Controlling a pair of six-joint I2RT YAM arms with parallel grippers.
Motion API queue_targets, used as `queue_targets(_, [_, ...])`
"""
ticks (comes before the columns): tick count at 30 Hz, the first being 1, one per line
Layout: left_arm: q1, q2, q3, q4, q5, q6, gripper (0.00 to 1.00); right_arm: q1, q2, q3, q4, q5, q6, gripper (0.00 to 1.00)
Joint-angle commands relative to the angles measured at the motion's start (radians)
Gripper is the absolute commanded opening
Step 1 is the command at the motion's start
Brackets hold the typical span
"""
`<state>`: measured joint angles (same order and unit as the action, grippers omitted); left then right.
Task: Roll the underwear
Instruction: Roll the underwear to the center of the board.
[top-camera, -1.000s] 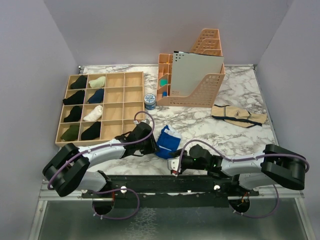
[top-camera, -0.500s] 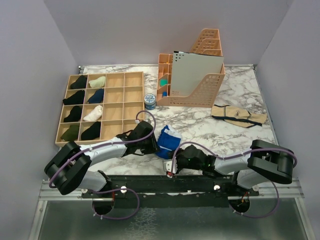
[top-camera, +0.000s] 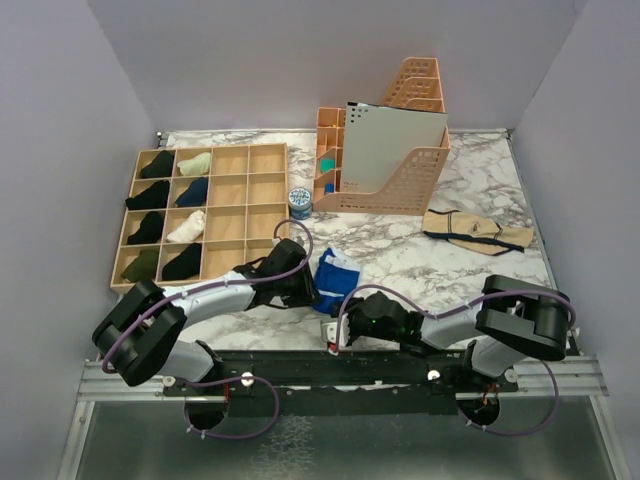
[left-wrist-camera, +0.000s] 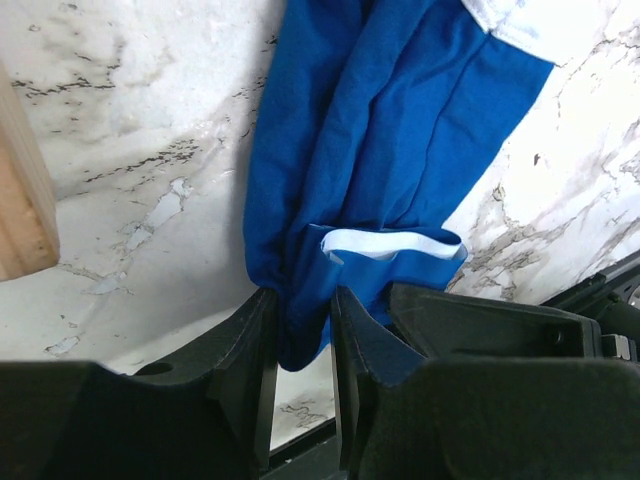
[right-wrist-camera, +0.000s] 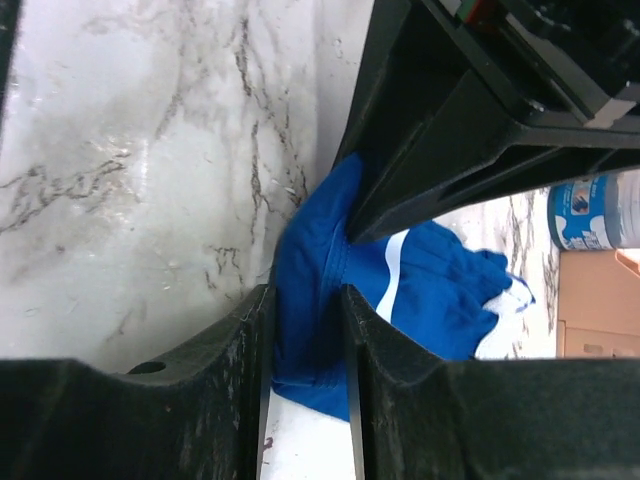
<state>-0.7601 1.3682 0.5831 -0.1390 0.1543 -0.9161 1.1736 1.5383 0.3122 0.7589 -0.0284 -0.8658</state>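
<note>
The blue underwear with a white waistband lies bunched on the marble table near its front edge. My left gripper reaches it from the left. In the left wrist view the left gripper is shut on a fold of the underwear. My right gripper comes in from the near right. In the right wrist view the right gripper has the near edge of the underwear filling the gap between its fingers, and the left gripper's black fingers press on the cloth just beyond.
A wooden compartment tray with rolled dark and pale garments stands at the left. Peach file holders stand at the back, with a small blue can beside them. A beige garment lies at the right. The table's front rail runs close to the grippers.
The right arm shifted a little at the underwear's near edge and its jaws narrowed onto the cloth. The left gripper kept its hold and barely moved.
</note>
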Motion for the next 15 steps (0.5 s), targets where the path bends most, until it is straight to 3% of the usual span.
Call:
queue_targets(1, [0.012,-0.011,0.007,-0.007,0.057,0.019,0.31,0.001,0.048,0.0,0.013,0.114,-0.017,0.35])
queue_targets(6, [0.016,-0.008,0.006,-0.002,0.068,0.026,0.31,0.001,0.067,0.018,0.001,0.226,-0.042,0.21])
queue_targets(8, [0.016,-0.003,0.005,0.008,0.072,0.027,0.31,0.001,0.06,0.004,0.014,0.224,-0.049,0.14])
queue_targets(15, [0.024,-0.001,0.007,0.013,0.072,0.027,0.32,0.001,0.049,0.025,-0.029,0.132,0.006,0.01])
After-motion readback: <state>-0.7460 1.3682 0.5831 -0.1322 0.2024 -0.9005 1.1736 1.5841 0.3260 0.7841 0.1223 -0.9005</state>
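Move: The blue underwear's middle lies about 6 cm ahead of the right hand, 1 cm to its left and roughly 1 cm lower, with the near rolled edge between its still-parted fingers. From the left hand, which already pinches the near left end of the roll, that middle is some 5 cm ahead, 5 cm right and 1 cm lower. The blue-white can stands about 24 cm ahead of the left hand and 5 cm left; the sock tray's middle is 21 cm ahead and 30 cm left. The right hand slides forward about 2.5 cm, nearly level and drifting some 1 cm to the right, along the underwear's near edge, while its wrist turns a few degrees clockwise and the fingers close from about a third open to nearly shut, pinching the near rolled edge just to the right of the left hand's grip. The left hand stays put and keeps its hold on the near left end, so that both hands have the roll by the end. ##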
